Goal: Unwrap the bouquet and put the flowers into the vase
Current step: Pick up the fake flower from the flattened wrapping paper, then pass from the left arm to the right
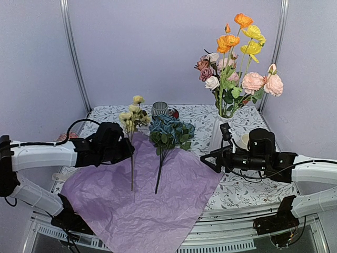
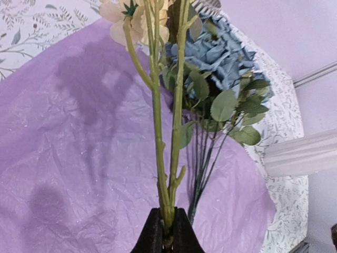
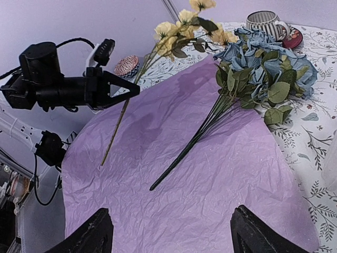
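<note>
The pink-purple tissue paper (image 1: 158, 211) lies unfolded and flat on the table. My left gripper (image 1: 130, 149) is shut on the light green stem (image 2: 158, 132) of the cream-yellow roses (image 1: 131, 113), blooms angled up; the stem's lower end reaches down to the paper (image 3: 210, 184). The dusty blue roses (image 1: 171, 132) lie loose on the sheet beside it. My right gripper (image 3: 171, 211) hovers open over the paper's near right part, nothing between its fingers. The white vase (image 1: 218, 134) stands at the back right holding several pink, orange and yellow flowers (image 1: 237, 58), its base behind the right arm.
A striped grey cup (image 1: 159, 109) beside a small red round object stands behind the blue roses. A cream mug (image 1: 243, 140) sits by the vase, behind the right arm. A small patterned bowl (image 3: 128, 66) is at the table's left edge. Grey walls close the back.
</note>
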`<state>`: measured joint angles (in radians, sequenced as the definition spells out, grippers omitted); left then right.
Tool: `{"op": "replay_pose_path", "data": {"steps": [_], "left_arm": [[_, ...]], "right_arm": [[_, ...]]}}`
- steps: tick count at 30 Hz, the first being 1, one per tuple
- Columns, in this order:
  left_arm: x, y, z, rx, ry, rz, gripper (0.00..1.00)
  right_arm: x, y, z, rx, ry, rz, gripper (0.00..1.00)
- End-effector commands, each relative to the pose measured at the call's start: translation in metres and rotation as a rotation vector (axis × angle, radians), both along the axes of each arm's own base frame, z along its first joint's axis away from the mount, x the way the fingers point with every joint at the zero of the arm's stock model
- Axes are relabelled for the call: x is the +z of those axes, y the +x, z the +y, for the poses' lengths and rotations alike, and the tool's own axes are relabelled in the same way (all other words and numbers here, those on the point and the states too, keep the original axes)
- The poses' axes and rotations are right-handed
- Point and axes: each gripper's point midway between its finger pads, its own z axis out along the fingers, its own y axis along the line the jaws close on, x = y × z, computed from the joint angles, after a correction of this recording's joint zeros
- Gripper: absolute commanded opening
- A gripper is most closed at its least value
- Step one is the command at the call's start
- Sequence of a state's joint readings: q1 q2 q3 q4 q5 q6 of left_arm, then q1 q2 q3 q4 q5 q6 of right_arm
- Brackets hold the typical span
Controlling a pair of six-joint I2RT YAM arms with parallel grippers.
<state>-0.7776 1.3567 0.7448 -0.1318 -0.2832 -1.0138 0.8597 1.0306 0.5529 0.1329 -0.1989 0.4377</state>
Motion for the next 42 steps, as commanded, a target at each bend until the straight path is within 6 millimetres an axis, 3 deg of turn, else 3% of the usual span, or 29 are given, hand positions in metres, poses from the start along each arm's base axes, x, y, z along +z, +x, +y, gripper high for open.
{"op": "replay_pose_path", "data": {"steps": [1,11,21,26,33,37,42], "left_arm": [[0.037,-0.009,-0.001,-0.102,-0.017,-0.137,0.0],[0.111,-0.049,-0.027,-0.42,-0.224,-0.472,0.0],[0.169,-0.097,-0.059,-0.701,-0.411,-0.706,0.0],[0.181,-0.115,-0.074,-0.774,-0.43,-0.753,0.0],[0.188,-0.133,-0.086,-0.846,-0.47,-0.799,0.0],[0.195,-0.139,-0.089,-0.856,-0.5,-0.84,0.0],[0.199,-0.134,-0.084,-0.785,-0.499,-0.863,0.0]], "right_arm": [[0.026,0.0,0.015,0.043,0.067,-0.042,0.79],[0.043,-0.003,0.034,0.103,0.135,-0.063,0.79],[0.087,-0.015,0.082,0.203,0.181,-0.176,0.79],[0.116,-0.019,0.093,0.229,0.232,-0.249,0.77],[0.146,-0.033,0.114,0.303,0.314,-0.307,0.62],[0.15,-0.041,0.133,0.329,0.324,-0.328,0.59],[0.153,-0.036,0.158,0.323,0.325,-0.335,0.52]]}}
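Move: The left hand already holds the yellow flower clear of the paper. The open right gripper stands about 27 cm to its right, 9 cm nearer the base and 8 cm higher, so the gripped stem lies 27 cm to the right hand's left, 9 cm ahead and 8 cm below. The blue flower lies some 12 cm right of the left hand, 10 cm ahead and 9 cm below; the vase stands 17 cm ahead of the right hand, 5 cm to its right, middle 8 cm lower. Keeping its pinch on the yellow flower's stem, the left hand carries it up about 18 cm, drawing back towards the base and over to the right, while the wrist swings clockwise and tips the fingers up from their downward slant until they face the right gripper. The right hand first creeps and then speeds up, going left and up about 14 cm each way and slightly back towards the stem, its fingers levelling out and narrowing late from wide to about half open, still short of a grip on the stem. ##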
